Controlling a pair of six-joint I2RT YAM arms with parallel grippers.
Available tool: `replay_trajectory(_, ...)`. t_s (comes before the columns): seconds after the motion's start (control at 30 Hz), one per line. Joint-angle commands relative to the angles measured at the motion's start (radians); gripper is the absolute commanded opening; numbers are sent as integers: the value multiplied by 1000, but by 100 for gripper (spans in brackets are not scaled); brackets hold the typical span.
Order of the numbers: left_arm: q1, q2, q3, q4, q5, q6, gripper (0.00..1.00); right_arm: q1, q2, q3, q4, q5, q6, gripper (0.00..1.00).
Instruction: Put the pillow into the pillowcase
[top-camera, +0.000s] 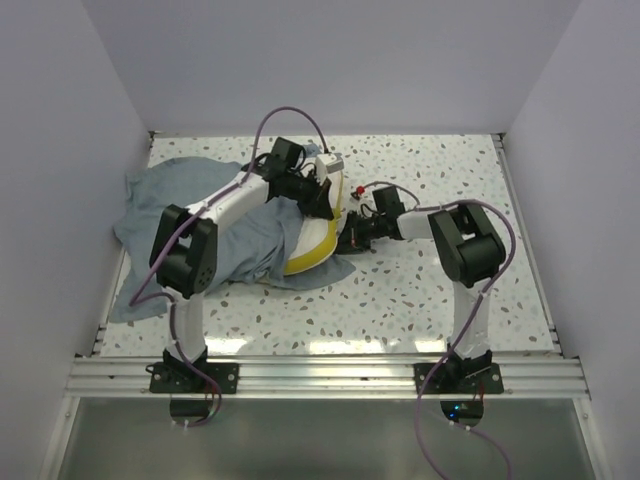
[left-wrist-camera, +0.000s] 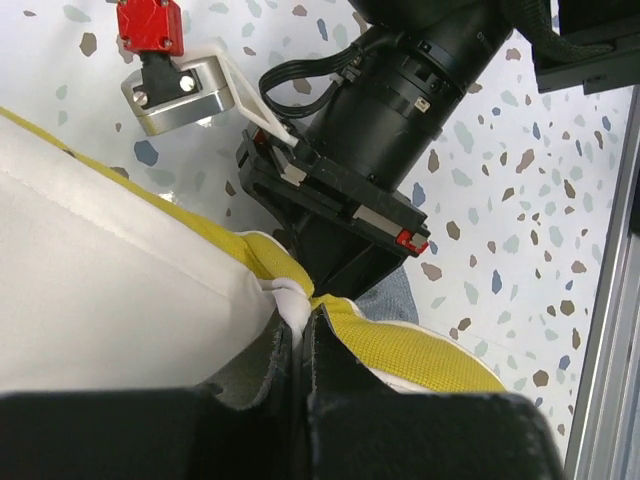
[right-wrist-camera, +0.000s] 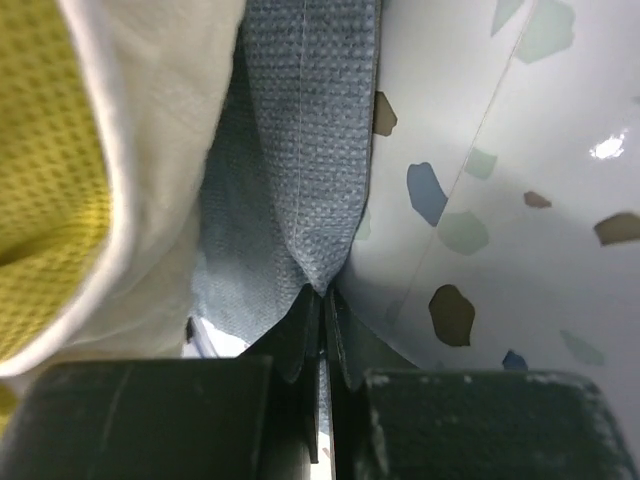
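Observation:
The pillow (top-camera: 312, 248) lies mid-table, its yellow edge showing and its left part under the grey-blue pillowcase (top-camera: 195, 215). In the left wrist view my left gripper (left-wrist-camera: 300, 318) is shut on a pinched corner of the pillow (left-wrist-camera: 100, 270), where white top meets yellow edge. In the right wrist view my right gripper (right-wrist-camera: 322, 298) is shut on a fold of the pillowcase (right-wrist-camera: 300, 150), right beside the pillow (right-wrist-camera: 60, 150). From above, the left gripper (top-camera: 325, 203) and right gripper (top-camera: 350, 236) meet at the pillow's right end.
The speckled table (top-camera: 430, 170) is boxed in by pale walls at left, back and right. An aluminium rail (top-camera: 330, 375) runs along the near edge. The right arm's black wrist (left-wrist-camera: 400, 110) fills the space just beyond my left fingers.

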Motion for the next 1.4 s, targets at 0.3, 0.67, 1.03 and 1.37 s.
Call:
replay_trajectory(0.3, 11, -157, -39, -171, -175, 178, 0, -223, -366, -154, -307, 335, -231, 0)
replay_trajectory(0.67, -10, -146, -297, -248, -413, 371, 0, -333, -724, -338, -574, 30, -415, 0)
replay_trajectory(1.03, -69, -273, -405, -420, -124, 692, 23, -316, -425, 44, -400, 302, -317, 94)
replay_trajectory(1.37, -67, -449, -368, -235, -82, 458, 89, -120, -17, 406, -429, 493, -285, 96)
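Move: The left gripper keeps its pinch on the pillow's right edge; the pillow's yellow near end lies about 10 cm back, 3 cm to its left and 8 cm lower, with the pillowcase edge held by the right gripper some 8 cm back, 5 cm right and 11 cm down. From the right gripper, the bare table to pull over is about 16 cm right, level with it; the pillow's near end sits 8 cm left and 3 cm back, the pillowcase's far corner roughly 22 cm ahead and 2 cm left. Pull the pinched pillowcase edge right about 16 cm with the right gripper, lifting and then drawing it back, let go, and swing the open gripper some 19 cm forward, finally sinking over the case's far right edge. Meanwhile raise the left gripper slightly, carry the pillow edge left and down, then back about 13 cm in all, turning clockwise, and open wide to release it, rising a little. ##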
